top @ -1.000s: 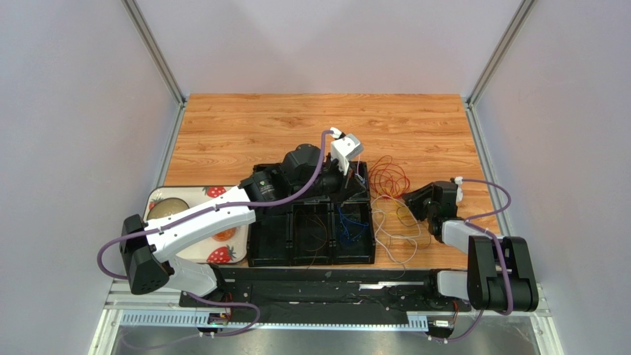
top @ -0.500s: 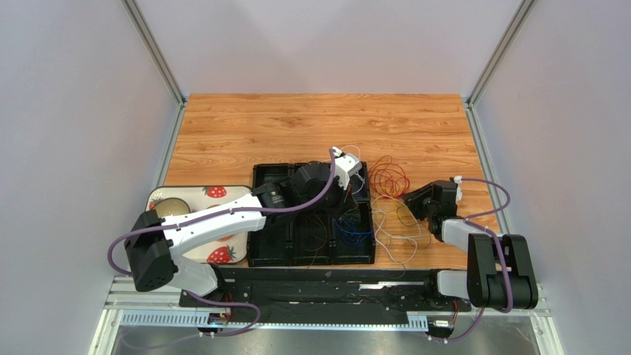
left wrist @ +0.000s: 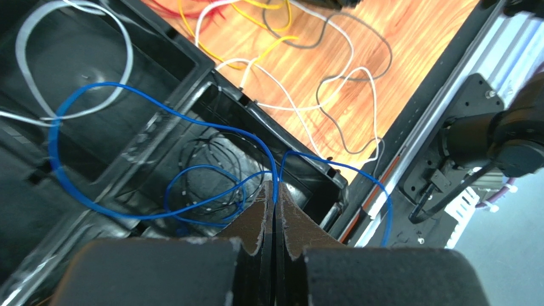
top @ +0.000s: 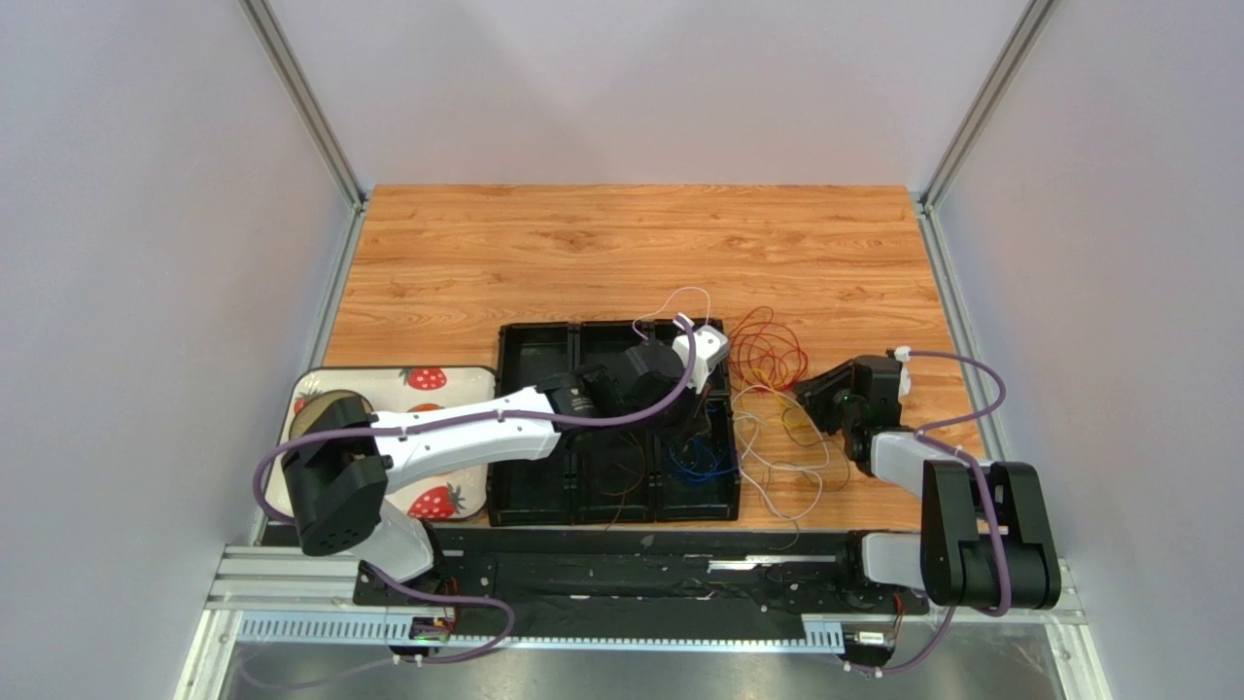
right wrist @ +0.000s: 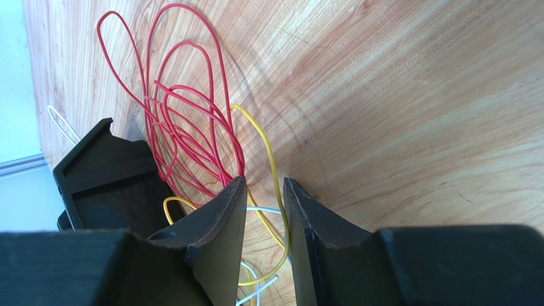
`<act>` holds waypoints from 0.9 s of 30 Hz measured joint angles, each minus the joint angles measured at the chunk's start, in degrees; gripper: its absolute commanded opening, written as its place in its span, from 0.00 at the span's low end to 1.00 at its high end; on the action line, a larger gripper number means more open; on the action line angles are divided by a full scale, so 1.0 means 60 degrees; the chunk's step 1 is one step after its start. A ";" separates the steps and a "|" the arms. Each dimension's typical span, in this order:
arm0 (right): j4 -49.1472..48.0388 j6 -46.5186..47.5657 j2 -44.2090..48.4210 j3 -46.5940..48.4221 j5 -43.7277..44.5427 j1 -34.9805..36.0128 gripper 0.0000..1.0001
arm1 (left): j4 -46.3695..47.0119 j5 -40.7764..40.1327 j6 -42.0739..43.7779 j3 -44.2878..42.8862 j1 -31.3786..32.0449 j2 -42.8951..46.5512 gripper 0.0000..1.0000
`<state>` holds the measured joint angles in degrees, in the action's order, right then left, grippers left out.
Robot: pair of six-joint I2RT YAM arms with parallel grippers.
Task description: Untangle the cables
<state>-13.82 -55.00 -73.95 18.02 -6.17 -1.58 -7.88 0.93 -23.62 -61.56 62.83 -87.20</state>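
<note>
The cables lie in a loose tangle on the wood right of the black tray: red loops (top: 762,347) (right wrist: 185,127), a yellow one (right wrist: 271,166), white ones (left wrist: 332,83) and a dark one (left wrist: 377,44). A blue cable (left wrist: 274,175) loops through the tray's right compartments and over its wall. My left gripper (left wrist: 274,191) (top: 691,409) is shut on this blue cable above the tray's right end. My right gripper (right wrist: 264,182) (top: 808,394) rests low on the wood at the tangle's right side. Its jaws stand a little apart, with the yellow cable running loose through the gap.
The black tray (top: 533,489) has several compartments, with thin dark wires in the near ones. A strawberry-patterned plate (top: 424,503) sits left of it, holding a round object (top: 333,409). The metal rail (top: 584,562) runs along the near edge.
My left arm has come down lower over the tray's right compartments, still shut. The right arm has stayed where it was.
</note>
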 measured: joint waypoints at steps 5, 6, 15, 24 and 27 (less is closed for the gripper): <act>0.0000 0.0022 0.0000 0.0000 0.0000 0.0000 0.35 | 0.0197 -0.0175 -0.0189 -0.0004 0.0157 -0.0936 0.00; 0.0000 0.0033 0.0000 0.0000 0.0000 0.0000 0.35 | 0.0200 -0.0226 -0.0219 -0.0007 0.0193 -0.1162 0.00; -0.0022 0.0058 -0.0044 0.0007 -0.0033 0.0000 0.34 | 0.0208 -0.0357 -0.0506 -0.0055 0.0328 -0.2448 0.00; -0.0022 0.0069 -0.0055 0.0011 -0.0058 0.0000 0.33 | -0.0102 -0.0488 -0.0546 -0.1173 0.0328 -0.3552 0.00; -0.0025 0.0069 -0.0073 0.0011 -0.0066 0.0000 0.33 | -0.0426 -0.0597 -0.0521 -0.1381 0.0328 -0.3752 0.18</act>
<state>-13.98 -54.59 -74.39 18.09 -6.57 -1.58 -10.44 -2.66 -26.74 -69.84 64.79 -109.71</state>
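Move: The left hand, holding the blue cable pinched, hovers over the box's near-right compartment, whose middle is about 13 cm below and 2 cm to the right. The white coil in the compartment beyond lies some 14 cm ahead and 1 cm right; outside the box, the red cable is about 16 cm ahead and 12 cm right, the loose white cable level and 14 cm right, all some 15 cm lower. From the right hand, that near-right compartment is about 16 cm left and 10 cm back, at nearly the same height. The left hand lowers the pinched blue cable about 12 cm down into the near-right compartment, quickly at first, then easing and shifting 2 cm or so to the right, towards the box's right wall. As it sinks, the wrist tips the fingers some 15 degrees more steeply downward, and they stay all but shut on the cable. ##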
